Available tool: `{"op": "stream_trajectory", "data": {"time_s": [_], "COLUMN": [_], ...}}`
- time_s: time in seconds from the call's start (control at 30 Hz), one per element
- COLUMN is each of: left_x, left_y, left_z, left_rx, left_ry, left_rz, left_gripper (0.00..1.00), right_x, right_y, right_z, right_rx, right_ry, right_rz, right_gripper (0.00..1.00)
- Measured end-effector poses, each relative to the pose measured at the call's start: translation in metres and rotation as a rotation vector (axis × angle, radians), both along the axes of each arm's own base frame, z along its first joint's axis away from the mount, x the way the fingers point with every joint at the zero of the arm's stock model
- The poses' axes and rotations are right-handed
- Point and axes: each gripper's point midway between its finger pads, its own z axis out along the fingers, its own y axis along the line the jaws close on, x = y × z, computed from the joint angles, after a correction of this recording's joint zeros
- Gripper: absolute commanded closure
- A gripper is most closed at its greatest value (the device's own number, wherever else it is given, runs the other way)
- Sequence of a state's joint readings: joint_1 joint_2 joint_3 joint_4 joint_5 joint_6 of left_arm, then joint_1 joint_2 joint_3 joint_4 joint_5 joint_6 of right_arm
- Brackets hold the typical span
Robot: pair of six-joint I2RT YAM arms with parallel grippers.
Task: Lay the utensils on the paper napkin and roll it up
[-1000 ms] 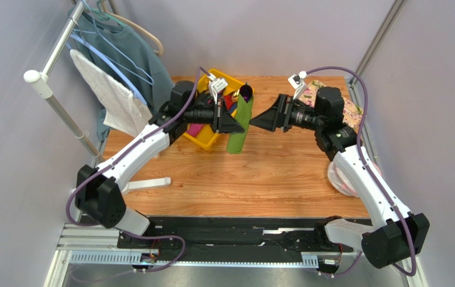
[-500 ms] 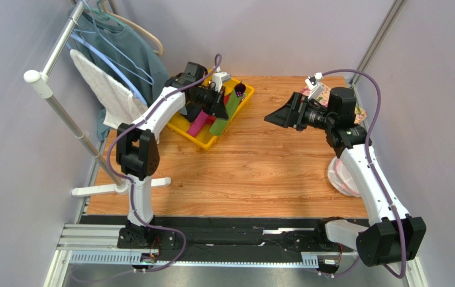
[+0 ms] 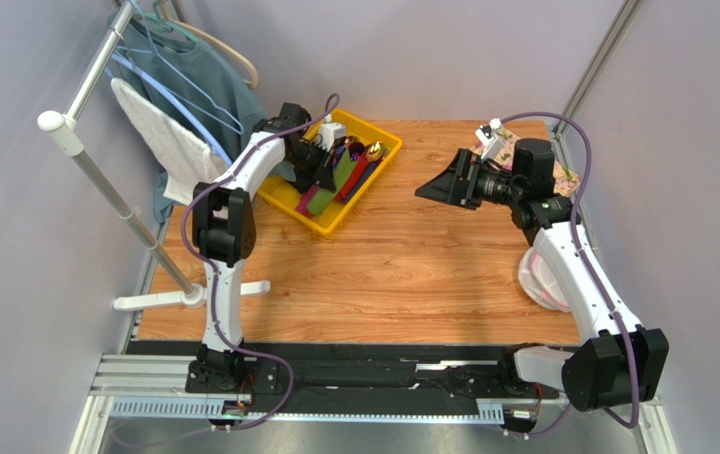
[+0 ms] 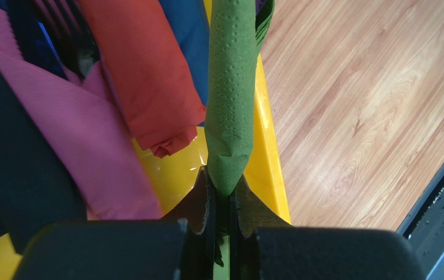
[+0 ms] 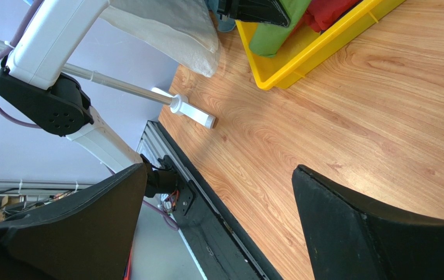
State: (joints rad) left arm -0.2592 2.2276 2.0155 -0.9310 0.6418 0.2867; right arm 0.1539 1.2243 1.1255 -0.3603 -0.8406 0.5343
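The green paper napkin [image 4: 233, 87] is rolled into a tube. My left gripper [image 4: 223, 192] is shut on its near end. The roll extends along the inner side of a yellow bin's wall [image 4: 265, 134]. In the top view, the left gripper [image 3: 324, 177] holds the green roll [image 3: 343, 170] inside the bin [image 3: 387, 161] at the table's back left. A gold utensil head [image 3: 373, 148] shows in the bin beyond the roll. Utensils inside the roll are hidden. My right gripper [image 3: 430, 189] is open and empty above the table's middle back; it also shows in the right wrist view [image 5: 218, 221].
Red [image 4: 142, 70], pink [image 4: 72, 134] and blue [image 4: 186, 35] napkin rolls lie in the bin. A clothes rack with a white towel [image 3: 179, 147] stands at left, its foot [image 3: 193, 298] on the table. A floral mat [image 3: 563, 175] and a white bag [image 3: 539, 284] are at the right edge.
My left arm has swung the green roll from above the table back and left into the yellow bin. My right gripper has stayed open, with little movement.
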Motion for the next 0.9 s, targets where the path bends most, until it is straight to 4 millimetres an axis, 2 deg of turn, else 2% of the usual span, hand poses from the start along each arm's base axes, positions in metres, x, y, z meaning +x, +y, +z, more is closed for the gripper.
{"op": "stream_trajectory", "data": {"time_s": [0.3, 0.77, 0.9], "left_x": [-0.015, -0.018, -0.018], "left_y": [0.0, -0.008, -0.009], "left_z": [-0.028, -0.056, -0.064], "left_rx": [0.004, -0.035, -0.036], "left_ry": [0.07, 0.131, 0.159], "left_rz": [-0.021, -0.035, -0.037], "left_gripper": [1.0, 1.0, 0.91], "right_x": [0.0, -0.001, 0.0], "right_y": [0.002, 0.004, 0.004], "right_z": [-0.002, -0.009, -0.009], "right_rx": [0.006, 0.019, 0.022], "right_ry": [0.011, 0.046, 0.047], "right_rz": [0.015, 0.029, 0.033], "right_gripper": [0.01, 0.01, 0.01]}}
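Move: The left hand holds the green roll over the yellow tray; the free strip beside its near right rim, where the roll goes, is some 8 cm below the hand, about 1 cm back and 2 cm right. The pink bundle lies about 3 cm ahead and 2 cm left of the hand; the red one 6 cm ahead and 5 cm right. From the right hand, the strip is roughly 14 cm ahead, 19 cm left and 26 cm lower. Still pinching the green roll, the left hand lowers it about 6 cm, easing back slightly, into the tray. ##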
